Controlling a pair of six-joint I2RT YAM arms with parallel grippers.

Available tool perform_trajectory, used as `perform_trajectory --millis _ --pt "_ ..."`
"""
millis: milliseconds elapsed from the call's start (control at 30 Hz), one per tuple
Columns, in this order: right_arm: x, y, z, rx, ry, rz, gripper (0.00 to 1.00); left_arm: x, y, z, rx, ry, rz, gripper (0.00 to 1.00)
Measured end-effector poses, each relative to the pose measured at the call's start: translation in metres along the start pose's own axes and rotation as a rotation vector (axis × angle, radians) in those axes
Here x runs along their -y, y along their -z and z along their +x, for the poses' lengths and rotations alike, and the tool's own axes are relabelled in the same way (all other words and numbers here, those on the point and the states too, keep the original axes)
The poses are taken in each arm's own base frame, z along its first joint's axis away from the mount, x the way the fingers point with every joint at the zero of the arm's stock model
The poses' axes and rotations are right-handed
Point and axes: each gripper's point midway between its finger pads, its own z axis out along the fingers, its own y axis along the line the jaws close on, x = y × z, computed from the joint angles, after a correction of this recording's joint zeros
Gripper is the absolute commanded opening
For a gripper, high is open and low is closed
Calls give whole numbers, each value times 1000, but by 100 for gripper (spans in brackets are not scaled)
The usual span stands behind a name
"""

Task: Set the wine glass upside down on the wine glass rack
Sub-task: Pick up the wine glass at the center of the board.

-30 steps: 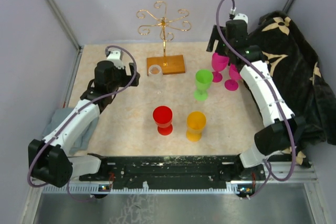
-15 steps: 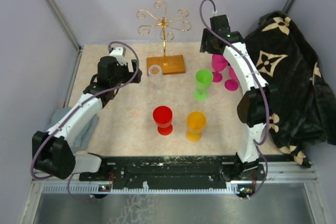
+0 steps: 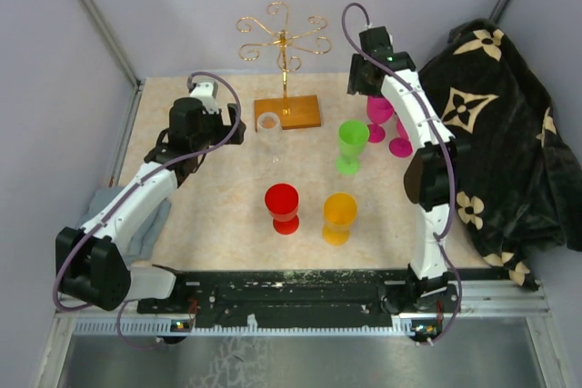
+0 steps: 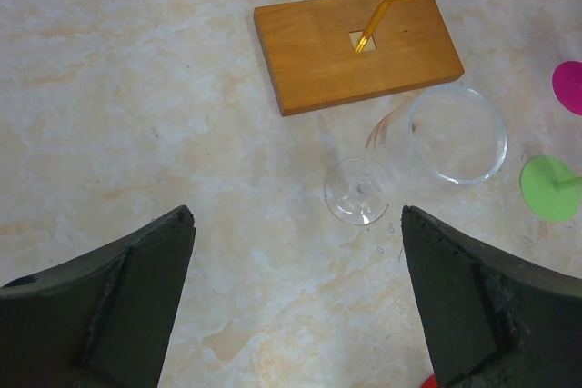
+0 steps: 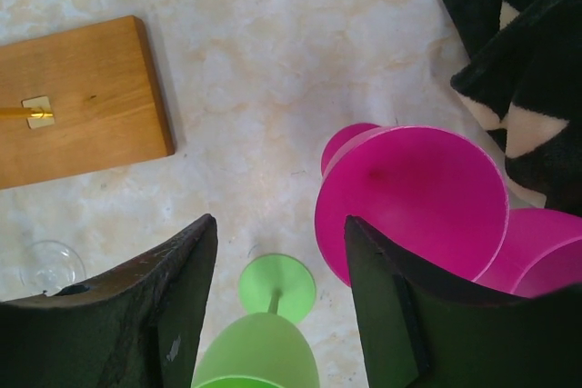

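The gold wire wine glass rack (image 3: 284,38) stands on its wooden base (image 3: 288,113) at the back of the table. A clear wine glass (image 3: 269,124) stands upright just in front of the left end of the base; the left wrist view shows its bowl (image 4: 455,134) beyond my fingers. My left gripper (image 3: 236,126) hovers open to the left of it, empty (image 4: 296,215). My right gripper (image 3: 359,79) hangs open and empty (image 5: 280,220) to the right of the rack. Below it stand a green glass (image 5: 277,288) and, to the right, a magenta glass (image 5: 414,202).
A second magenta glass (image 3: 400,145) stands beside the first. A red glass (image 3: 282,202) and an orange glass (image 3: 339,211) stand nearer the front. A black patterned cloth (image 3: 509,124) lies heaped at the right edge, a grey cloth (image 3: 100,211) at the left.
My right arm has moved down and slightly left, still near the magenta glasses. My left gripper moved slightly forward early on, then held still.
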Motion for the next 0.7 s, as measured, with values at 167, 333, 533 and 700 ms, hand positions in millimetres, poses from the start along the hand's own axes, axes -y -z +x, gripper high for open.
perform_trajectory --millis 167,333,533,700 --pt "3 -6 6 -18 6 22 58 -1 0 0 1 1 -6 100" --pt "6 -20 15 -47 19 44 52 -1 0 0 1 5 -7 100" --pt "7 -27 20 -64 32 51 42 -1 0 2 -6 8 -8 100" --pt "10 -28 19 -61 36 60 27 -1 0 2 -8 15 -11 100"
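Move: The right hand, partly open, hovers over the left rim of the left pink wine glass, whose middle lies some 5 cm to the hand's right, about level fore and aft and roughly 8 cm below. The right pink glass stands about 12 cm right and 4 cm back, the green glass 2 cm left and 8 cm back, the rack's wooden base 17 cm left and 5 cm ahead. From the left hand the left pink glass is roughly 35 cm right and 10 cm ahead. The right hand sinks about 3.5 cm almost straight down onto the left rim of the left pink glass, its right finger going down inside the bowl and its left finger staying outside. As the descent ends the fingers begin to close about the wall, from rather more than half open to about a third, while the hand stays at that height, and the wrist hardly turns; whether they touch the wall yet can't be seen. ##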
